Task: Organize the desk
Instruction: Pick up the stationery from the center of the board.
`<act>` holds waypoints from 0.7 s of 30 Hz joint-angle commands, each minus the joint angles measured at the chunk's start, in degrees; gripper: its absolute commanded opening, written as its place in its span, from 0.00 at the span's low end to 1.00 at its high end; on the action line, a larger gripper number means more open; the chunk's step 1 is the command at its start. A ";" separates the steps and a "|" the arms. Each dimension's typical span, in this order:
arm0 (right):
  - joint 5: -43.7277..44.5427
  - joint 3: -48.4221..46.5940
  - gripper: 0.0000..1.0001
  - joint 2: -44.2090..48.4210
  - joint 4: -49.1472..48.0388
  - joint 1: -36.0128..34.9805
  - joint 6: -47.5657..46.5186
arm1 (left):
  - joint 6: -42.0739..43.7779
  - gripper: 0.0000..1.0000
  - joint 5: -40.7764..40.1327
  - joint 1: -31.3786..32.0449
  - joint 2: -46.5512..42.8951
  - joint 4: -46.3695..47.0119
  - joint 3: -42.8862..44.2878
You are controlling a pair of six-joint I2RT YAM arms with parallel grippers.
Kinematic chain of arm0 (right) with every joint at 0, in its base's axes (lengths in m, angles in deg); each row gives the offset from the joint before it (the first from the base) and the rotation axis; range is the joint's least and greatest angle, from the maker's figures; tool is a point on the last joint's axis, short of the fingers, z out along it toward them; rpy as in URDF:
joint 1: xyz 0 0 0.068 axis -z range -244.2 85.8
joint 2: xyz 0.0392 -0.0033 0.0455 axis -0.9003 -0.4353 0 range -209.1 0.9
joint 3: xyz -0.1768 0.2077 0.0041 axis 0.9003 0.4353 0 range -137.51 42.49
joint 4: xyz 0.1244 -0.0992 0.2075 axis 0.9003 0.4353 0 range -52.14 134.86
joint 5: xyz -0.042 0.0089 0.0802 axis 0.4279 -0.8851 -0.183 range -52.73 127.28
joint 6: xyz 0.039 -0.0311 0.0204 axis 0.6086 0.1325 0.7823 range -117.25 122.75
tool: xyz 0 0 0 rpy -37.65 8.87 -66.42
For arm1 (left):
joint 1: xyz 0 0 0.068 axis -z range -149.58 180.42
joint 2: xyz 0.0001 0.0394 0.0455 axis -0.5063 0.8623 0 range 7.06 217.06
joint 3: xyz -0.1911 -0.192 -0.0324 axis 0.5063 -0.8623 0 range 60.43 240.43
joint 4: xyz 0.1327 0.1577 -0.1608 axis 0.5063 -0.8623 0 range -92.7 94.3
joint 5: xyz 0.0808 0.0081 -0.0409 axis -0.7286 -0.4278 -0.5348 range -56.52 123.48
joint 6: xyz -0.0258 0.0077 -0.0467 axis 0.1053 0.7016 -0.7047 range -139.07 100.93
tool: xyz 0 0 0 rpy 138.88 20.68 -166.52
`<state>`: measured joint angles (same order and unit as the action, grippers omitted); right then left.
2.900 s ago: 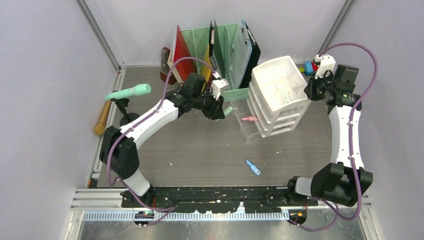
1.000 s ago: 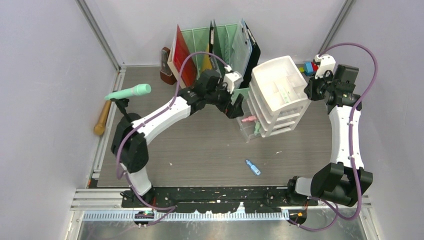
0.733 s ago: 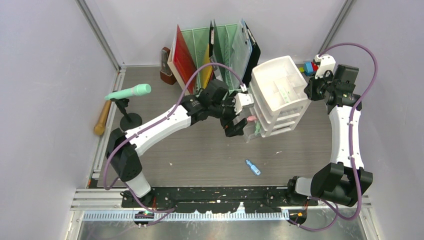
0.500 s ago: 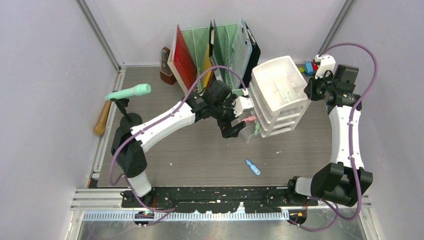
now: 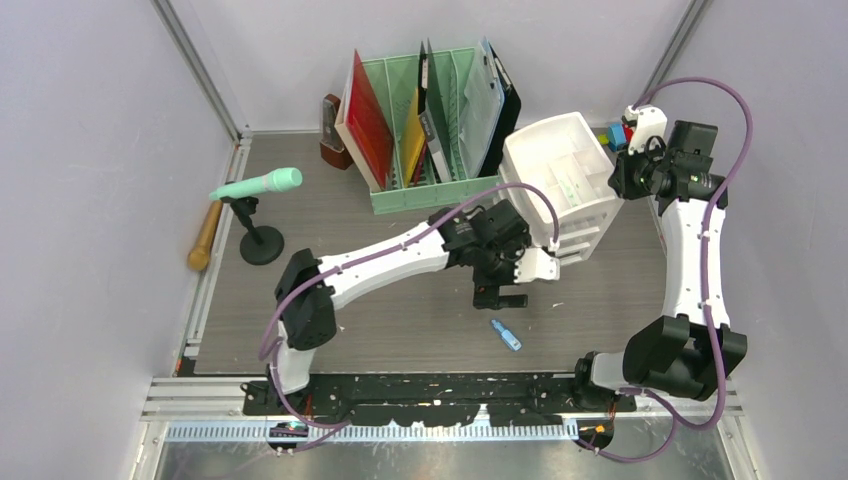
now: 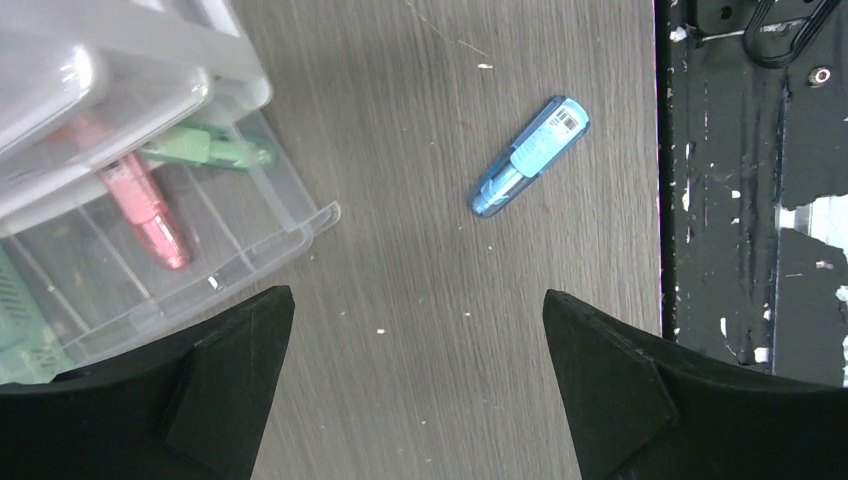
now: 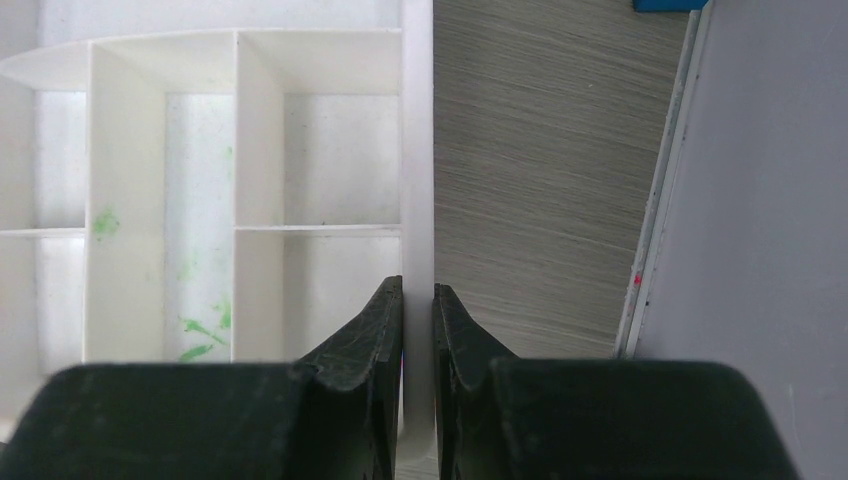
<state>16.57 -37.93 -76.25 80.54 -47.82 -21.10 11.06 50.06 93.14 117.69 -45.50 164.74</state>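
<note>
The desk (image 5: pixel 400 310) is a grey-brown wood-grain top. A small blue pen (image 5: pixel 506 335) lies on it near the front edge. My left gripper (image 5: pixel 500 297) hovers open just behind the pen; in the left wrist view the gripper (image 6: pixel 416 295) holds nothing and the blue pen (image 6: pixel 530 156) lies ahead. The white drawer unit (image 5: pixel 560 180) stands at the right. Its clear drawer (image 6: pixel 290 225) is pulled out, with a pink marker (image 6: pixel 145 215) and a green marker (image 6: pixel 205 150) inside. My right gripper (image 5: pixel 622 178) (image 7: pixel 417 290) is shut on the unit's white top rim (image 7: pixel 417 150).
A mint-green file rack (image 5: pixel 430 110) with folders stands at the back. A green microphone on a black stand (image 5: pixel 258 185) and a wooden handle (image 5: pixel 205 235) are at the left. Coloured blocks (image 5: pixel 615 135) sit in the back right corner. A black rail (image 6: pixel 750 200) runs along the front edge.
My left arm has swung from in front of the file rack, past the open drawer, toward the front, and now hangs over the desk near the blue pen. The right arm has barely moved.
</note>
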 commanded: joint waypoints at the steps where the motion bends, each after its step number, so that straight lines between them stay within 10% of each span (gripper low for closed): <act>1: 1.24 -1.13 0.00 -0.55 7.38 -0.92 -2.85 | 1.54 1.00 -1.87 1.45 3.09 -2.13 2.70; 21: 0.34 5.17 0.01 0.71 4.16 -0.89 -1.96 | 14.53 0.96 -1.91 7.37 15.76 -0.39 4.58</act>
<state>16.81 -35.86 -75.07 78.66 -47.97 -21.93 20.72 48.38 99.35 133.12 -47.25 169.74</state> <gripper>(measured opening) 0.189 0.966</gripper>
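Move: The blue highlighter, the stationery still on the board, lies some 6 cm back and a couple of cm to the right of the open left hand, about 16 cm below it. The open drawer with the highlighters is about 14 cm ahead and 1 cm right of that hand, nearly as low. The white storage box stands about 17 cm ahead and 11 cm right of it. From the right hand the blue highlighter is roughly 18 cm back, 17 cm left and 25 cm down. Down towards the blue highlighter goes the left hand, sinking about 10 cm while easing some 3 cm back and as much to the right. The wrist turns roughly 15 degrees clockwise and brings the fingers about 10 degrees closer to straight down; they stay wide open and still end above the highlighter. ##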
